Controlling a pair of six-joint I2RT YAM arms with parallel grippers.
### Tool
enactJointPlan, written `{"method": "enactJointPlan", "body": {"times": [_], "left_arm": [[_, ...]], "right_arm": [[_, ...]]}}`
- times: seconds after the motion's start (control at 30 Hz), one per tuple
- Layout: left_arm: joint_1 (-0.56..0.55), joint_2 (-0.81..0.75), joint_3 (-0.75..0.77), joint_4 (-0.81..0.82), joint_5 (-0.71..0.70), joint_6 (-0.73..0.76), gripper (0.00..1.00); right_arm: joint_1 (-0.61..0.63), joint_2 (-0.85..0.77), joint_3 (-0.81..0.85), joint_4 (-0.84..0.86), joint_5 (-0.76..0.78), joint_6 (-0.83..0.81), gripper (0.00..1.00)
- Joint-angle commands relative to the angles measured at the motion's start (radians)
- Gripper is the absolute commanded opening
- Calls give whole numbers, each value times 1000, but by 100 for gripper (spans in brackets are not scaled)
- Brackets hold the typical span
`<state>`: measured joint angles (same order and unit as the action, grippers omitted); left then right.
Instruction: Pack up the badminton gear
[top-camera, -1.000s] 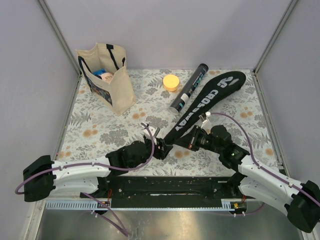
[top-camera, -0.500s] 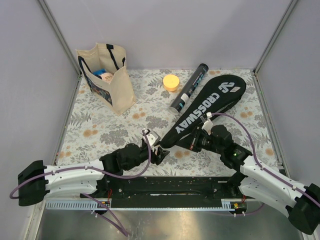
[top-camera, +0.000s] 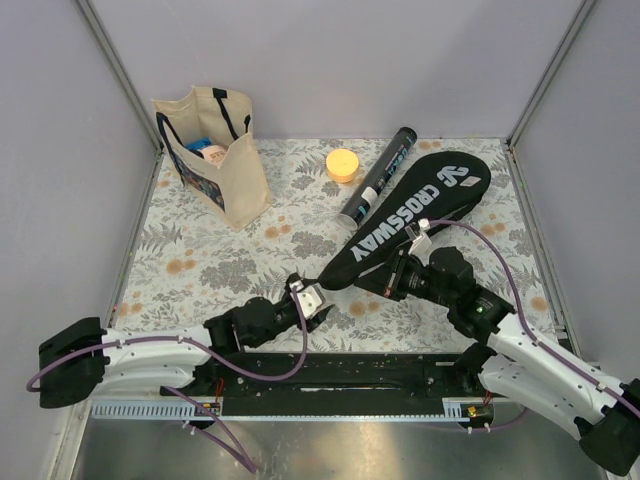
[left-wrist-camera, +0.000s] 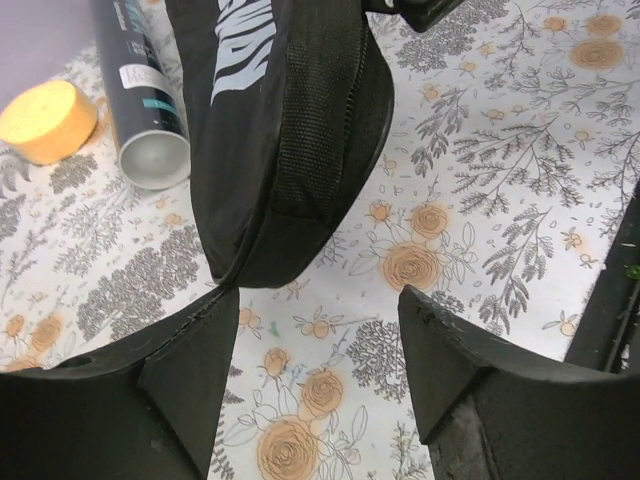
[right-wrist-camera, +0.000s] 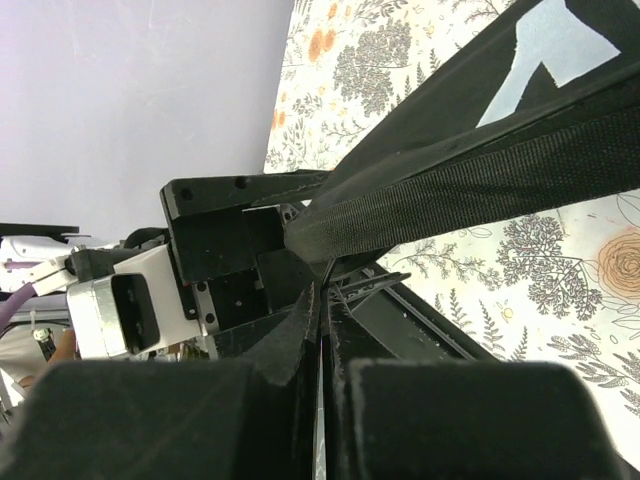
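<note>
The black racket-shaped "CROSSWAY" cover (top-camera: 410, 212) slants over the flowered table, its narrow end (left-wrist-camera: 290, 230) held up off it and pointing at my left gripper (left-wrist-camera: 320, 300). That gripper (top-camera: 313, 297) is open just short of the narrow end, with only tablecloth between its fingers. My right gripper (right-wrist-camera: 325, 285) is shut at the cover's lower edge (right-wrist-camera: 480, 180), pinching a thin bit of it near the narrow end; in the top view it (top-camera: 393, 275) sits right beside the cover. The long black lettered tube (top-camera: 378, 176) lies next to the cover, open end (left-wrist-camera: 152, 158) toward me.
A beige tote bag (top-camera: 215, 155) with dark handles stands at the back left. A round yellow object (top-camera: 342, 163) sits left of the tube. A black rail (top-camera: 340, 372) runs along the near edge between the arm bases. Grey walls close in the table on three sides.
The left gripper has opened wider and drawn back from the cover's narrow end. The cover has turned its lettered face more fully upward, shifting slightly with the right gripper, its narrow end still held in the air.
</note>
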<state>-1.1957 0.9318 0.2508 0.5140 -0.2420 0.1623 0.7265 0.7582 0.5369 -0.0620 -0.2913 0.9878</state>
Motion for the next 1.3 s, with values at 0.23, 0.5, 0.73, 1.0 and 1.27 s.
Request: {"method": "enactJointPlan", "body": {"times": [0.23, 0.5, 0.73, 1.0, 1.27], "left_arm": [[-2, 116, 12, 299, -100, 138, 63], [-2, 121, 48, 247, -25, 160, 34], [-2, 108, 79, 201, -28, 106, 0], [-2, 157, 126, 181, -49, 95, 0], [-2, 165, 131, 202, -62, 56, 0]], "right_arm": [[4, -54, 48, 31, -43, -18, 0], [4, -39, 37, 44, -48, -31, 0], [5, 39, 127, -91, -123, -215, 0], [108, 167, 201, 11, -229, -196, 0], [168, 205, 181, 28, -148, -190, 0]]}}
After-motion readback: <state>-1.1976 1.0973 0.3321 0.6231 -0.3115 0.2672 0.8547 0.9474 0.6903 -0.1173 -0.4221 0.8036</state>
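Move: The racket bag's near end hangs about 2 cm ahead of the left fingertips, 1 cm to their right and 1 cm above, with the open jaws facing it. From the right hand, already shut on the zip pull, that end lies some 6 cm to the left, 2 cm ahead and 6 cm lower. The shuttle tube lies about 45 cm ahead and 16 cm right of the left hand, the yellow roll roughly 50 cm ahead and 5 cm right. Bring the open left gripper about 2 cm forward and 1 cm up over the racket bag's near end, then shut the fingers to pinch the tip and hold it almost still. Keep the right fingers closed on the zip pull; once the left has its grip, swing the right hand left and back some 5 cm, behind the pinched end, turning it about 20 degrees counter-clockwise. ##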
